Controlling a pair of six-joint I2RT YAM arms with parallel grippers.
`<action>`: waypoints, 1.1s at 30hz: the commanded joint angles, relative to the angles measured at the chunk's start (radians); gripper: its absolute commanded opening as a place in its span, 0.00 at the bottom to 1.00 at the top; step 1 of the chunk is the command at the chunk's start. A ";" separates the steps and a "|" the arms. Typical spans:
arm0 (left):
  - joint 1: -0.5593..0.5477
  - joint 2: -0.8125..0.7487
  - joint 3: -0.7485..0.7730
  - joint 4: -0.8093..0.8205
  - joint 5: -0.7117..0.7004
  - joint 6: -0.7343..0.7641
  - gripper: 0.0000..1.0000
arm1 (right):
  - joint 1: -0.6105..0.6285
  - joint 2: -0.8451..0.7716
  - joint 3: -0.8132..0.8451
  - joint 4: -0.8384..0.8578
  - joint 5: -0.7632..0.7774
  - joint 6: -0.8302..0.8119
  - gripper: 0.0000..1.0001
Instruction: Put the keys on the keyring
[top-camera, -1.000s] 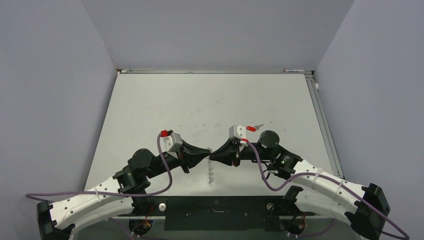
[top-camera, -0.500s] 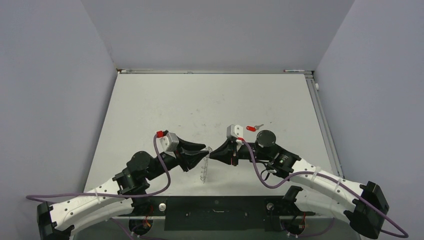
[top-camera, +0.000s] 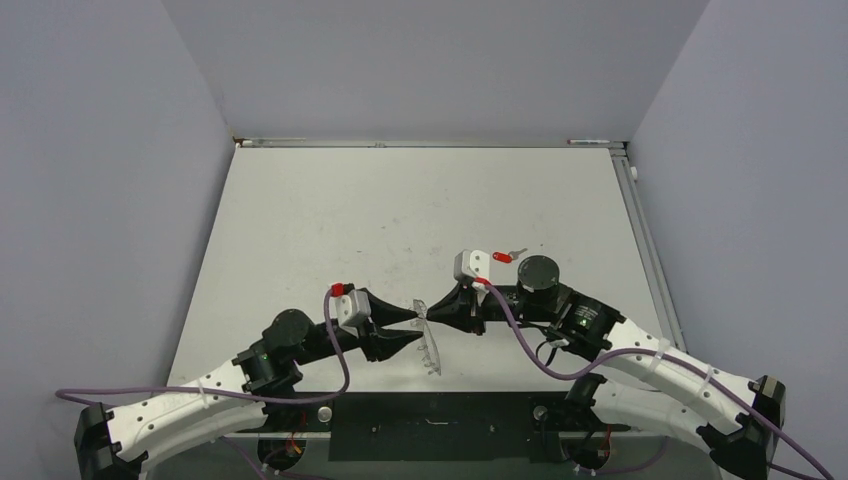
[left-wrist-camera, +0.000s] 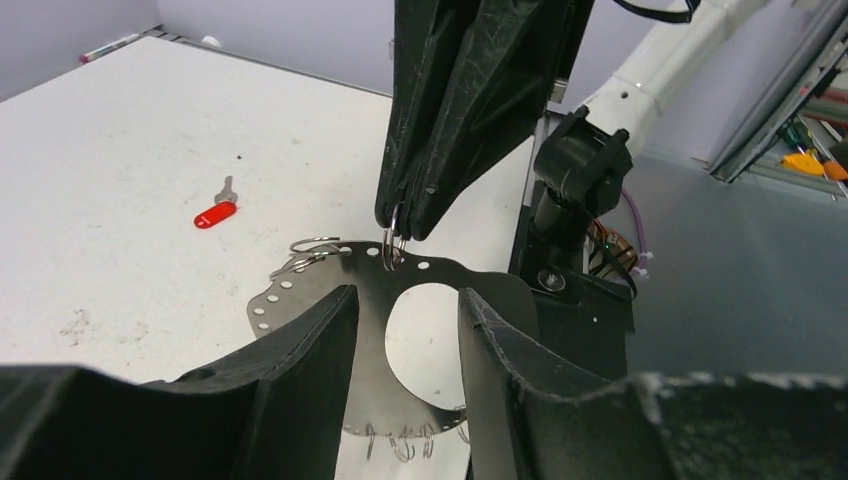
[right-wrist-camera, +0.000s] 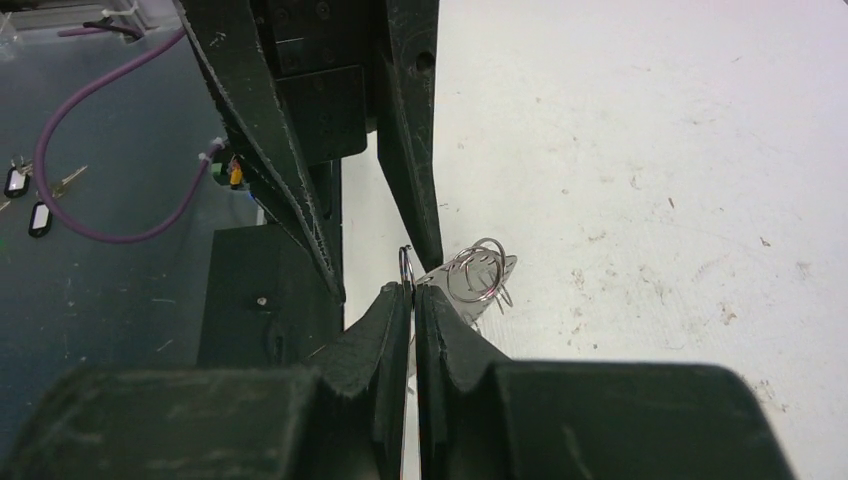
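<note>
The keyring (top-camera: 431, 345) is a flat silvery hoop with punched holes and small wire loops on its rim (left-wrist-camera: 300, 290). It hangs tilted well above the table. My right gripper (top-camera: 424, 311) is shut on one small loop at the hoop's upper rim (right-wrist-camera: 406, 268), its fingertips (right-wrist-camera: 398, 300) pressed together. My left gripper (left-wrist-camera: 405, 296) is open, its fingers (left-wrist-camera: 320, 340) standing either side of the hoop without pinching it. The key (top-camera: 503, 257), red-headed with a short silvery blade, lies flat on the table behind the right wrist (left-wrist-camera: 214, 214), apart from both grippers.
The two arms meet tip to tip near the table's front middle. A black mounting bar (top-camera: 430, 412) runs along the near edge. A pen (top-camera: 590, 142) lies at the back edge. Beside the table, spare keys with tags (right-wrist-camera: 22, 185) lie by a purple cable (right-wrist-camera: 110, 230).
My left gripper has opened and let go of the keyring, and its arm has shifted right. The keyring now hangs from the shut right gripper and has tilted.
</note>
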 joint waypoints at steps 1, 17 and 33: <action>-0.005 -0.017 0.008 0.080 0.105 0.054 0.36 | 0.035 -0.026 0.065 -0.059 0.038 -0.036 0.05; -0.005 0.037 0.031 0.067 0.168 0.082 0.19 | 0.088 -0.037 0.089 -0.101 0.050 -0.046 0.05; -0.004 0.027 0.040 0.050 0.154 0.082 0.15 | 0.116 0.004 0.110 -0.141 0.071 -0.061 0.05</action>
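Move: The left hand's half-open fingers aim at the small metal keyring held in the right fingertips, roughly 2 cm to its right, 1 cm ahead and 1 cm above. The holed plate hangs from that ring, its middle 3 cm right of the left hand, about level fore and aft and 5 cm below. The red-tagged keys lie about 20 cm ahead, 19 cm right and 23 cm below. From the right hand, the ring is just 1 cm left. Keeping its pinch on the keyring, the right hand draws back about 3 cm and sinks slightly, carrying ring and plate. The left hand backs up 2 cm alongside, rising a little before dropping again and edging right towards the ring; its fingers narrow from half open to a small gap around the ring's free end as the wrist turns slightly clockwise, with no grip visible. ##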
